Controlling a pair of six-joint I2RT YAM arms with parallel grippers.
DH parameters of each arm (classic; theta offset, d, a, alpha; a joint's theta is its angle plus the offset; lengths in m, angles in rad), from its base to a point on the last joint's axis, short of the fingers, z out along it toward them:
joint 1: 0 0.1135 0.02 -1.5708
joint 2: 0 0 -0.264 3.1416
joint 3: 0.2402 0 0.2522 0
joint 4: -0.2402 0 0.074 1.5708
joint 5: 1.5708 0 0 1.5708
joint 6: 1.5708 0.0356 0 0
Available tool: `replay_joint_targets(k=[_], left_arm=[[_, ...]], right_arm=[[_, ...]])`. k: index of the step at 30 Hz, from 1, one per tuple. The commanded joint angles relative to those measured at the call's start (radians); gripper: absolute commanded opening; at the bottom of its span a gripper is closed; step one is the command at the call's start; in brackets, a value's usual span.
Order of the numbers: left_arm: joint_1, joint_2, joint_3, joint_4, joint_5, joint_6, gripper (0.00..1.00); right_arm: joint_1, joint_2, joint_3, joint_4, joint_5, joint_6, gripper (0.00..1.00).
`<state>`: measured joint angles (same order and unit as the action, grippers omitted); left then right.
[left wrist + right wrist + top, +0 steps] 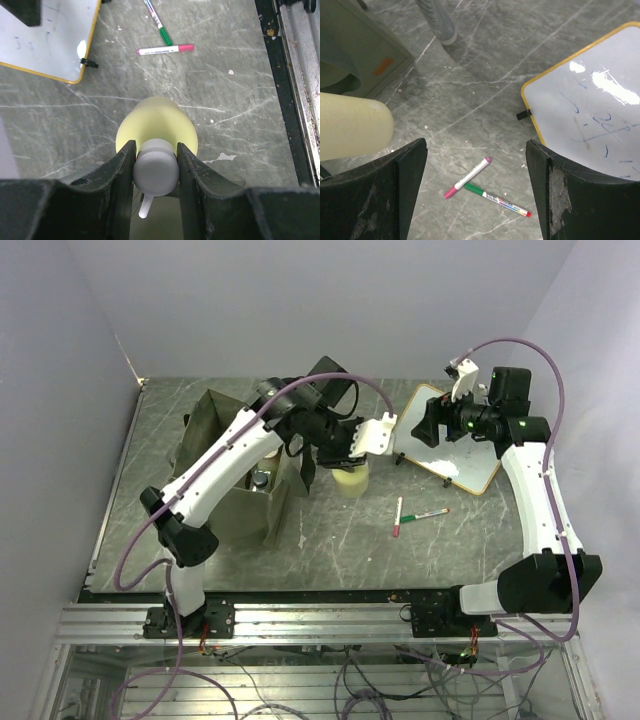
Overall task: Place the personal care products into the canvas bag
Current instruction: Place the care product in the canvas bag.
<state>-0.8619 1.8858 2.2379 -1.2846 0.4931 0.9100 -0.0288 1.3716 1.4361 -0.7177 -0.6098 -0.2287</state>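
A pale yellow-green bottle (351,481) (157,125) (350,131) with a whitish pump cap (156,170) is held in the air just right of the canvas bag (222,445) (362,47). My left gripper (345,456) (156,150) is shut on that cap, one jaw on each side. A dark-capped bottle (261,480) shows inside the olive bag. My right gripper (421,429) (476,150) hangs open over the whiteboard's near-left edge, with nothing between its fingers.
A yellow-framed whiteboard (458,452) (47,42) (600,105) lies at the back right. A pink-capped marker (398,516) (165,49) (467,178) and a green-capped one (431,512) (159,25) (496,199) lie between bottle and board.
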Motion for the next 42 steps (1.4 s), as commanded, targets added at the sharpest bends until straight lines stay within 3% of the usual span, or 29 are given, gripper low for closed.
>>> replay_joint_targets(k=[1,11,19,32,42], left_arm=[[-0.005,-0.125,0.091,0.058,0.018,-0.022,0.07],[0.027,-0.250,0.205,0.081,-0.016,-0.061,0.07],[0.253,-0.382,0.181,0.130,0.099,-0.151,0.07],[0.547,-0.603,-0.106,0.109,0.067,-0.185,0.07],[0.642,-0.680,-0.370,0.158,0.035,-0.211,0.07]], right_arm=[[0.027,0.024,0.061,-0.054,0.012,-0.071,0.80],[0.100,0.074,0.129,-0.075,0.071,-0.090,0.81],[0.177,0.125,0.233,-0.085,0.105,-0.084,0.82],[0.336,0.227,0.351,-0.047,0.138,-0.068,0.82],[0.401,0.243,0.348,-0.030,0.140,-0.073,0.82]])
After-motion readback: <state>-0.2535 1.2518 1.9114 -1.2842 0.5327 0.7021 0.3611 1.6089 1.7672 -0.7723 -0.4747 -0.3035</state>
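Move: The left gripper already holds the care product, a pale yellow pump bottle, off the table by its pump head. The canvas bag's middle lies about 23 cm to its left, 2 cm ahead and some 18 cm below. Inside, a dark-capped bottle stands 19 cm left and 2 cm back, and a beige pump bottle 18 cm left and 4 cm ahead, both roughly 21 cm down. From the empty right gripper, the bag is about 40 cm left, 4 cm back and 18 cm below. Lift the left gripper about 18 cm, keeping the pump head pinched, and sweep it left over the bag's right rim, some 23 cm in all, turning the hand about 40 degrees counter-clockwise; then sink 7 cm over the mouth without letting go. Meanwhile bring the open, empty right gripper roughly 13 cm left towards the bag. ##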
